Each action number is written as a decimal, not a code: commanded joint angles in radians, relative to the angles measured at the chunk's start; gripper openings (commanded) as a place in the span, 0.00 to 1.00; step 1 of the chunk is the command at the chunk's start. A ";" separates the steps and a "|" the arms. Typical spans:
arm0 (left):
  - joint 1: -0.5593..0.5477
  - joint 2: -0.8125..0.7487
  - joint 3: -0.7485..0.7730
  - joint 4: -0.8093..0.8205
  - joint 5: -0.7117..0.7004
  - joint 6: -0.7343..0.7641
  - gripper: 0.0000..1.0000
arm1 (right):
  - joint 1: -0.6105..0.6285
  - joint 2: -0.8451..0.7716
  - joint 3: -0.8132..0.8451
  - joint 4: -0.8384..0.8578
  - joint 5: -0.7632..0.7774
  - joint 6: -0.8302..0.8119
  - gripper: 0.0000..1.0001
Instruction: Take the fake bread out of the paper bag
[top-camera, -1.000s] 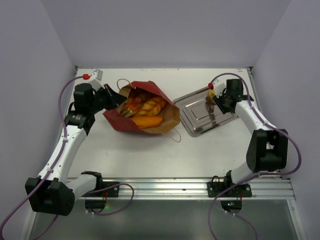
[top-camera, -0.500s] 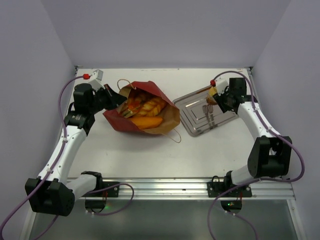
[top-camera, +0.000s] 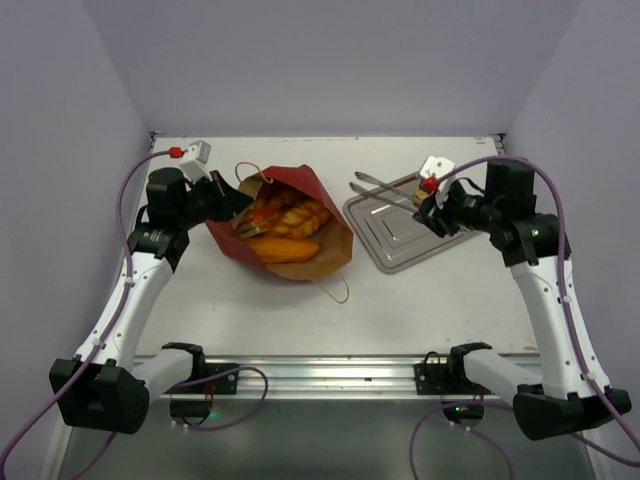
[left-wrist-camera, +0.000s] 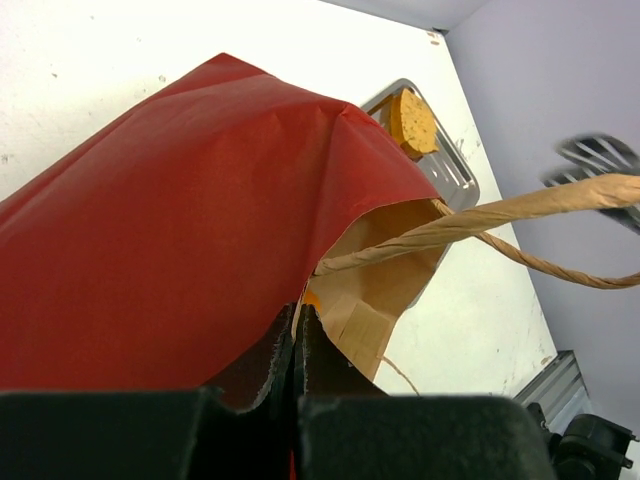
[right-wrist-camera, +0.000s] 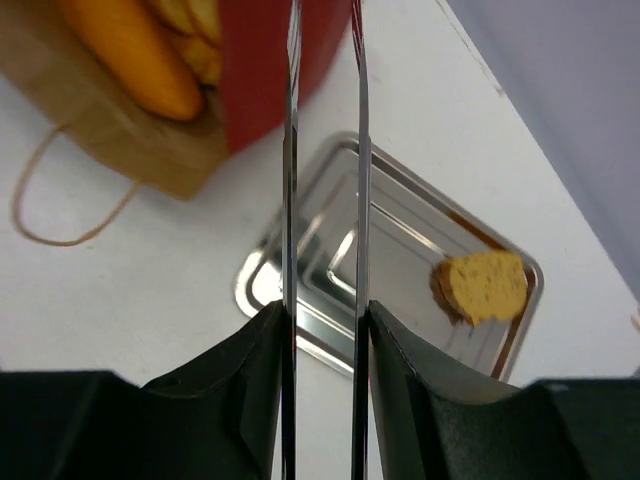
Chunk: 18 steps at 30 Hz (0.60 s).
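The paper bag (top-camera: 303, 180), red outside and brown inside, lies on its side with its mouth facing front right. Fake bread (top-camera: 285, 224) shows in the mouth: a braided loaf and an orange roll (right-wrist-camera: 140, 55). My left gripper (top-camera: 226, 200) is shut on the bag's rim (left-wrist-camera: 180, 230), its fingertips (left-wrist-camera: 297, 312) pinched on the paper. My right gripper (top-camera: 432, 205) is shut on the metal tongs (top-camera: 375, 185), both tong arms (right-wrist-camera: 292, 150) squeezed between its fingers and pointing toward the bag (right-wrist-camera: 270, 70). One brown-crusted round slice (right-wrist-camera: 485, 285) lies on the tray.
The steel tray (top-camera: 400, 248) sits right of the bag, under the tongs; the left wrist view shows its far corner (left-wrist-camera: 455, 175) with the slice (left-wrist-camera: 412, 120) on it. A looped string handle (top-camera: 335, 290) trails onto the table in front of the bag. Walls close in the back and sides.
The right arm has lifted the tongs off the tray and swung them left, their tips now toward the bag. The bag has shifted slightly. The left gripper keeps its hold.
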 joint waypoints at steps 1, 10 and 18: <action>0.010 -0.014 0.009 -0.012 0.012 0.049 0.00 | 0.137 -0.057 0.054 -0.145 -0.187 -0.092 0.40; 0.009 -0.014 0.016 -0.014 0.043 0.023 0.00 | 0.566 0.023 0.096 -0.129 -0.027 -0.101 0.39; 0.009 -0.024 0.015 -0.017 0.069 -0.006 0.00 | 0.804 0.199 0.067 0.159 0.469 -0.009 0.39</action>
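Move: The right hand, with the tongs parted, has the long orange loaf in the bag about 31 cm to its left, 1 cm nearer the base and 21 cm below. The braided loaf lies some 6 cm right of the orange loaf and 6 cm farther out; the tray's centre is about 8 cm ahead of the right hand, 1 cm to its right and 27 cm down. From the left hand, the orange loaf is roughly 3 cm back, 6 cm right and 18 cm below. Still gripping the tongs half open, the right hand swings away from the tray to the bag's mouth, some 18 cm left and about 10 cm back, swivelling roughly 35 degrees counter-clockwise. It rises slightly at first, then sinks about 5 cm and eases forward, bringing the tong tips over the orange loaf; no touch can be made out. The left hand keeps its pinch on the bag's rim. ##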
